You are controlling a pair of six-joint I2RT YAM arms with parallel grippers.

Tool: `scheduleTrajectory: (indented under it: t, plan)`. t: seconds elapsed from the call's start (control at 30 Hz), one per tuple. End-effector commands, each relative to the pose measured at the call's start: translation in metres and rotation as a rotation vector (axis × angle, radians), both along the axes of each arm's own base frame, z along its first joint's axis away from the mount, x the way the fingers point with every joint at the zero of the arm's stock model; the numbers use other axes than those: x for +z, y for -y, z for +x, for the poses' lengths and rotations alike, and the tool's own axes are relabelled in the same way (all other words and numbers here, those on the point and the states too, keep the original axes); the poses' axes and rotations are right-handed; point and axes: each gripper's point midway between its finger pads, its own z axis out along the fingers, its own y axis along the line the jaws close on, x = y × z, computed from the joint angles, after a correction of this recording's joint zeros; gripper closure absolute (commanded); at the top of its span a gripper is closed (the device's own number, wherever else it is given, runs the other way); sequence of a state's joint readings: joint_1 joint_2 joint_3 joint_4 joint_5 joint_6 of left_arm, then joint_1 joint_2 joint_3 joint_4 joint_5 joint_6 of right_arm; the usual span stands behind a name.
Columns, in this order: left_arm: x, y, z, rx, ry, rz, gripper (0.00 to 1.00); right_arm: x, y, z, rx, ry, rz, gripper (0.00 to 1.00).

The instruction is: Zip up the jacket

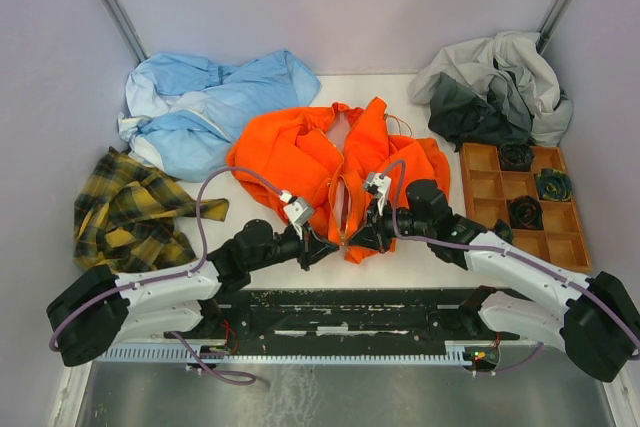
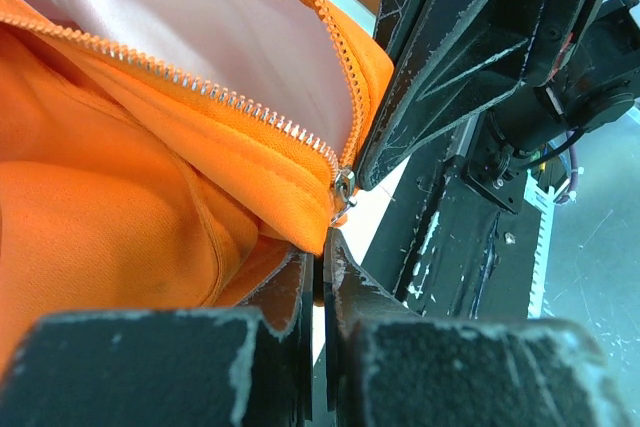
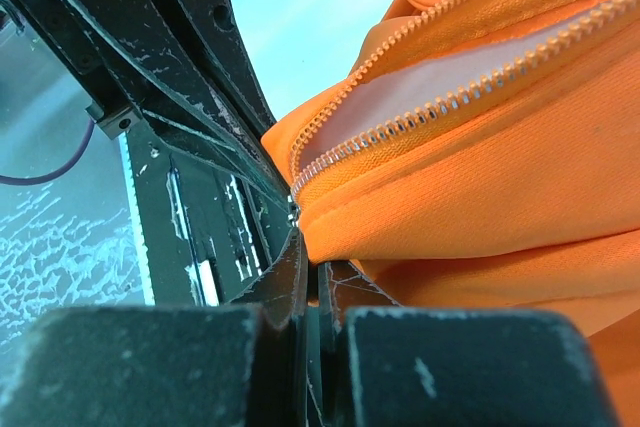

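The orange jacket lies open in the middle of the table, with pale pink lining showing between the two zipper rows. My left gripper and right gripper meet at its near hem, on either side of the zipper's lower end. In the left wrist view my left gripper is shut on the orange hem just below the metal slider. In the right wrist view my right gripper is shut on the hem under the open teeth.
A light blue garment lies at the back left. A yellow plaid cloth lies at the left. A grey and dark clothing heap is at the back right. A wooden compartment tray holding dark rolled items stands at the right.
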State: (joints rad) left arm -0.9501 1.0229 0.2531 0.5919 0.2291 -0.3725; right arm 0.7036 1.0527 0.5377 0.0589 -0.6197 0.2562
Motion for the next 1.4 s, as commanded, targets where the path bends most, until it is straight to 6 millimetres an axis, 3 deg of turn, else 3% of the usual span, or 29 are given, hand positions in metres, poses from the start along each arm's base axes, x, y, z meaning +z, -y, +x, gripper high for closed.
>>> scheduleTrajectory:
  t: [0.0, 0.2, 0.53, 0.8, 1.0, 1.37]
  plan:
    - [-0.029, -0.003, -0.019, -0.041, -0.125, 0.105, 0.97, 0.033, -0.006, 0.023, -0.079, 0.094, 0.081, 1.0]
    - [-0.037, -0.007, -0.021, 0.0, -0.177, 0.096, 0.94, 0.031, -0.01, 0.024, -0.072, 0.069, 0.079, 1.0]
    - [0.011, 0.0, 0.002, 0.126, -0.172, -0.085, 0.71, 0.02, -0.018, 0.007, 0.041, 0.041, 0.079, 0.99]
    - [0.029, -0.016, 0.017, 0.266, -0.206, -0.19, 0.48, 0.019, -0.018, 0.002, 0.069, 0.042, 0.085, 0.99]
    - [0.029, -0.021, 0.021, 0.305, -0.236, -0.224, 0.46, 0.019, -0.018, 0.001, 0.073, 0.043, 0.091, 0.99]
    - [0.025, -0.013, 0.028, 0.305, -0.304, -0.252, 0.47, 0.02, -0.02, 0.0, 0.08, 0.041, 0.101, 0.99]
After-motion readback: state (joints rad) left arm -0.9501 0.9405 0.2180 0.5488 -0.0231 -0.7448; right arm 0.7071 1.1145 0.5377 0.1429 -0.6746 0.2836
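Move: The zipper slider, still at the bottom of the open zip, sits about 2 cm to the left hand's right, 1 cm back and 1 cm above its closed fingertips. From that hand, the jacket's left front lies some 16 cm ahead and 10 cm to the left, the right front about 15 cm ahead and 13 cm to the right, both roughly 6 cm lower. From the right hand, the slider is about 2 cm left, 1 cm back and 1 cm up. Left fingers open halfway, freeing the hem, and swing about 3 cm forward and left; the right keeps pinching. ##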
